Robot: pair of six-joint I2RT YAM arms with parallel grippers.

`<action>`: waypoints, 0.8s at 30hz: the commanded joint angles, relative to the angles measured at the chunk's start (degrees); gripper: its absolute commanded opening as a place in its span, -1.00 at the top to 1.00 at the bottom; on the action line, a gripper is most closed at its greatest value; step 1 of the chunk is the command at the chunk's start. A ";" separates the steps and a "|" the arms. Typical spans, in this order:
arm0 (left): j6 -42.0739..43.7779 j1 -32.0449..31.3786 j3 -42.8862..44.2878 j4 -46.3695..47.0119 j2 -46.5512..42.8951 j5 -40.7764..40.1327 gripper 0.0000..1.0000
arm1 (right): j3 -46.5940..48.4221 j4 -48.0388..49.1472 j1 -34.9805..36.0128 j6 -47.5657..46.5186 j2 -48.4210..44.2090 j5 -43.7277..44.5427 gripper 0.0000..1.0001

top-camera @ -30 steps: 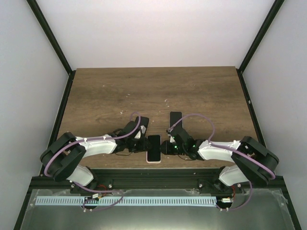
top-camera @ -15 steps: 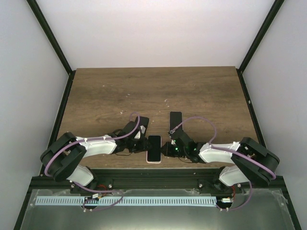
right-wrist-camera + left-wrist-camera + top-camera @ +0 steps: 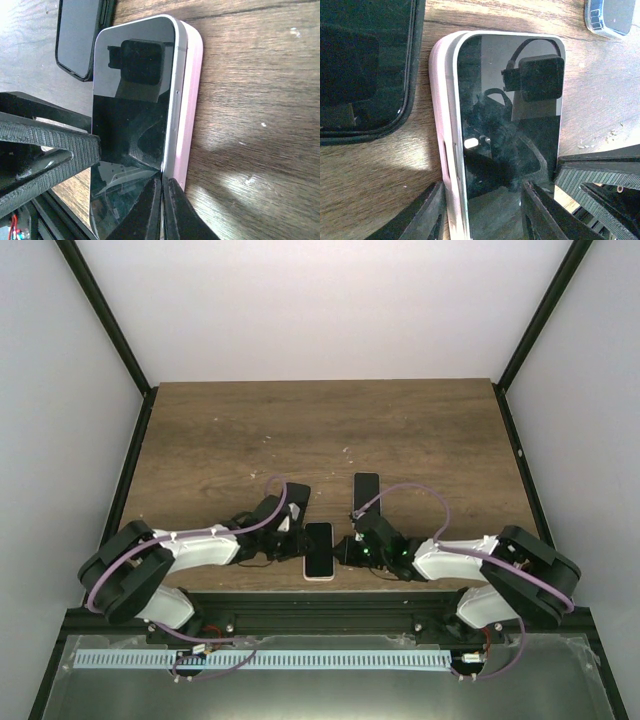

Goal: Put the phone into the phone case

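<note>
The phone (image 3: 319, 550) lies screen up in the pink phone case (image 3: 437, 100) near the table's front edge. Its silver side (image 3: 172, 100) shows above the case's rim (image 3: 192, 100). My left gripper (image 3: 482, 190) stands partly open at the phone's left side. One of its fingers (image 3: 427, 212) is beside the case's left side and the other is over the screen (image 3: 510, 125). My right gripper (image 3: 162, 181) is shut with nothing between the fingers. Its tips press on the seam between phone and case, at the phone's right edge. In the top view the left gripper (image 3: 297, 543) and right gripper (image 3: 343, 551) flank the phone.
A second dark phone-shaped slab (image 3: 366, 487) lies just beyond the right gripper and shows in the left wrist view (image 3: 80, 40) (image 3: 612, 17). Another flat black slab (image 3: 365, 65) lies close to the left of the case. The wooden table (image 3: 250, 430) stretches behind.
My right gripper has stayed at the phone's right edge and its jaws have closed. My left gripper has stayed by the phone's left side.
</note>
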 commanded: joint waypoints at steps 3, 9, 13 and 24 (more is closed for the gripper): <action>0.40 -0.79 0.05 -3.26 -3.06 0.97 0.13 | 2.60 -8.33 1.54 -2.98 -2.65 4.25 0.73; -0.43 1.28 -0.95 -3.77 -7.52 2.07 0.11 | 2.60 -9.35 1.12 -2.77 -7.73 4.80 0.23; -0.66 2.57 -1.36 -4.47 -8.85 2.49 0.09 | 1.97 -5.73 0.97 -1.89 -5.88 3.22 0.11; -2.28 4.47 -6.19 1.93 -7.27 6.90 0.10 | 2.75 1.58 0.04 -1.14 2.00 -0.06 -0.17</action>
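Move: Just off the right long edge of the phone in its case is the right hand, with the phone's middle about 4 cm to its left, level ahead and some 1 cm lower; the right black phone lies about 15 cm ahead of that hand and 8 cm right. From the left hand the cased phone's middle is about 4 cm right, 1 cm back and 1 cm down, while the left black phone lies some 10 cm ahead and 3 cm left. Lifting off the phone's right edge by about 2.5 cm, the right hand spreads its shut fingers to over half open and sinks back almost to its starting height, straddling that edge. The left hand rises some 3 cm from the left edge with its fingers staying partly open, then comes down about 2 cm while easing about 2 cm left and 1 cm back. ##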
